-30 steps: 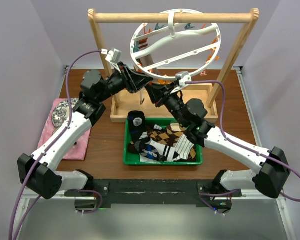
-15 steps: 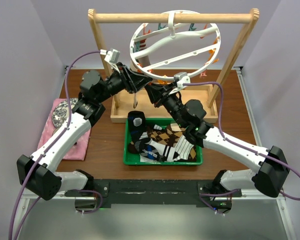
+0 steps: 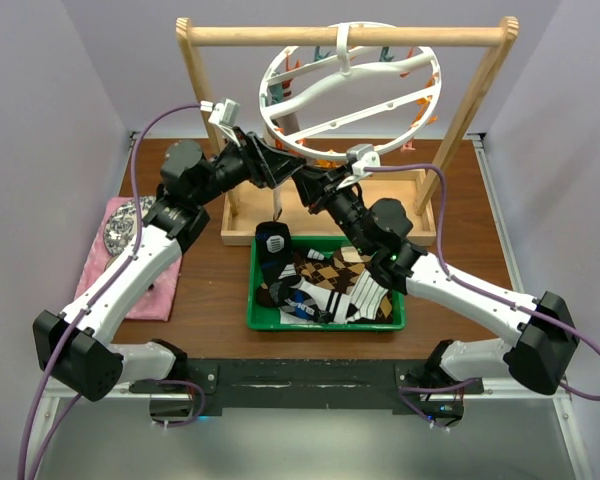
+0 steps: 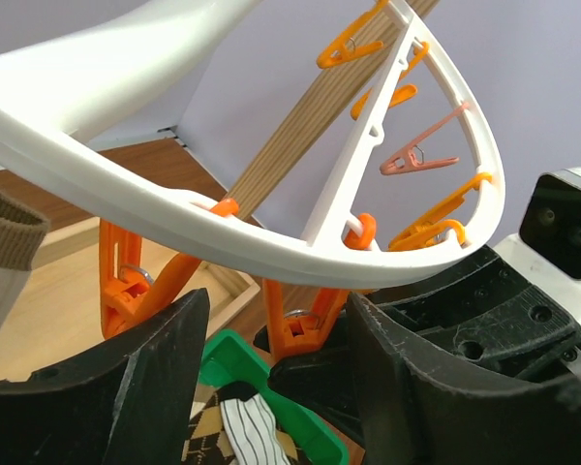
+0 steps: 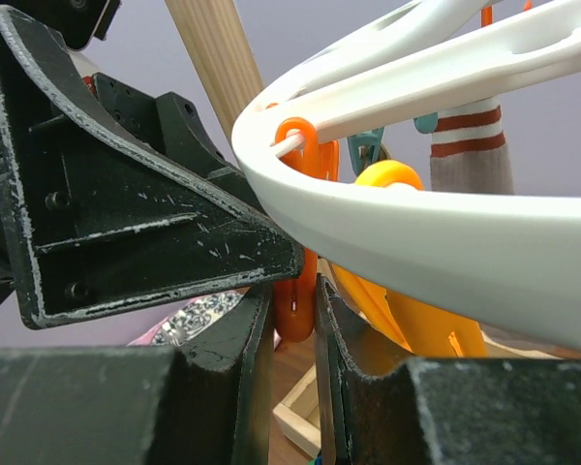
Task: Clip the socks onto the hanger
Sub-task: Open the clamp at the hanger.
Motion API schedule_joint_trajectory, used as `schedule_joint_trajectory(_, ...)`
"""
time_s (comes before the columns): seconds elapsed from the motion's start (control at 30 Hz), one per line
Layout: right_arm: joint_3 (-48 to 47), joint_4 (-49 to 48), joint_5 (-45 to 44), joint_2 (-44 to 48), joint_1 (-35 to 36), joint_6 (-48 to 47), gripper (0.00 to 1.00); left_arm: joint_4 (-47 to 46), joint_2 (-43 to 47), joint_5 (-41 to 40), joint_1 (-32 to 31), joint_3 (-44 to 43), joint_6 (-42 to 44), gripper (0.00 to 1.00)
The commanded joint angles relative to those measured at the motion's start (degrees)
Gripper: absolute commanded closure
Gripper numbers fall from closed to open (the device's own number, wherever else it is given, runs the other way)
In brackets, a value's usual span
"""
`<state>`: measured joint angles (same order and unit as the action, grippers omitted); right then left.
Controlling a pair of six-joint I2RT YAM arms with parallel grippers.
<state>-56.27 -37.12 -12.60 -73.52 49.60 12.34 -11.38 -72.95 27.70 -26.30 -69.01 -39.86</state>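
The white ring hanger [image 3: 315, 84] hangs from the wooden bar, with orange and teal pegs round its rim. My right gripper [image 3: 305, 185] is below the near rim, shut on an orange peg [image 5: 295, 300]. From the left, my left gripper [image 3: 285, 165] stands open with its jaws apart on either side of that peg [image 4: 305, 325] and nothing between its pads. Several patterned socks [image 3: 325, 280] lie in the green tray [image 3: 255, 320]. A sock with a brown cuff [image 4: 0, 242] shows at the left edge of the left wrist view. A red-striped sock [image 5: 470, 155] hangs on the far side.
The wooden frame [image 3: 195, 90] stands on a shallow wooden base [image 3: 240, 225] behind the tray. A pink cloth [image 3: 130, 270] with a patterned item lies at the left. Both arms cross close together under the ring, and a thin pale strip [image 3: 277, 208] hangs below them.
My left gripper's jaws have spread apart. The right gripper has kept its pinch on the orange peg. The thin strip under the grippers has shifted slightly.
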Motion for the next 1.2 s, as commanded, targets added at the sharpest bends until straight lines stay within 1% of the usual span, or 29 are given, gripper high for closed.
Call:
schedule_joint_trajectory(0.0, -3.0, -1.3, -1.7, -0.3, 0.0, -2.0, 1.00, 0.1, 1.6, -1.1, 0.5, -2.9, 0.9, 0.37)
schedule_joint_trajectory(0.2, -3.5, -0.1, -2.1, -0.8, 0.0, -3.5, 1.00, 0.1, 1.8, -1.2, 0.7, -4.0, 0.9, 0.38)
schedule_joint_trajectory(0.37, -4.0, 0.3, -1.9, -1.4, 0.0, -3.7, 1.00, -0.8, 1.2, -1.2, 0.7, -4.0, 0.7, 0.41)
schedule_joint_trajectory(0.47, -3.9, 0.5, -1.6, -1.4, 0.0, -3.7, 1.00, -1.8, 1.0, -1.0, 0.7, -3.8, 0.6, 0.46)
schedule_joint_trajectory(0.5, -4.0, 0.5, -1.7, -1.4, 0.0, -3.6, 1.00, -2.1, 0.9, -1.0, 0.7, -3.7, 0.4, 0.51)
schedule_joint_trajectory(0.53, -3.8, 0.6, -1.6, -1.5, -0.1, -3.6, 1.00, -2.6, 0.8, -1.0, 0.7, -3.6, 0.4, 0.53)
schedule_joint_trajectory(0.67, -3.7, 0.7, -1.5, -1.4, 0.0, -3.5, 1.00, -3.5, 0.8, -0.9, 0.7, -3.3, 1.0, 0.58)
schedule_joint_trajectory(0.83, -3.8, 0.6, -1.2, -1.6, 0.0, -3.2, 1.00, -5.1, 0.7, -0.6, 0.7, -2.5, 0.7, 0.60)
schedule_joint_trajectory(0.93, -3.8, 1.0, -1.0, -1.6, -0.1, -3.0, 1.00, -5.6, 0.8, -0.4, 0.8, -2.4, 1.4, 0.64)
schedule_joint_trajectory(1.1, -3.7, 1.7, -0.5, -1.5, 0.0, -2.8, 1.00, -5.8, 0.9, 0.0, 0.7, -2.3, 2.2, 0.79)
schedule_joint_trajectory(1.13, -3.7, 2.3, -0.5, -1.5, 0.0, -2.8, 0.98, -5.5, 0.9, 0.0, 0.7, -2.2, 2.3, 0.81)
schedule_joint_trajectory(1.17, -3.7, 2.6, -0.5, -1.3, 0.0, -2.9, 0.98, -5.5, 1.0, 0.1, 0.7, -2.2, 2.5, 0.88)
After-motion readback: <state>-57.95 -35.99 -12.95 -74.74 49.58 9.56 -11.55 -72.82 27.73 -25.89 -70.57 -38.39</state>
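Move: The orange clip to be squeezed hangs from the hanger's rim between the left hand's open fingers, about 1 cm to the right and 1 cm above. The right fingers already pinch its lower part, so its middle is some 1 cm above that hand. From the left hand, the next orange clip is about 4 cm ahead and 4 cm left, and a brown-cuffed sock hangs roughly 6 cm ahead and 5 cm left. A yellow clip sits about 6 cm right of the right hand and 1 cm ahead. The left fingers close onto the two upper legs of the orange clip and pinch them, the hand having first risen, open, about 1 cm beside the clip; it creeps up a touch more while squeezing. The right hand keeps its pinch on the clip's lower part, nearly in place, easing forward only half a centimetre. ##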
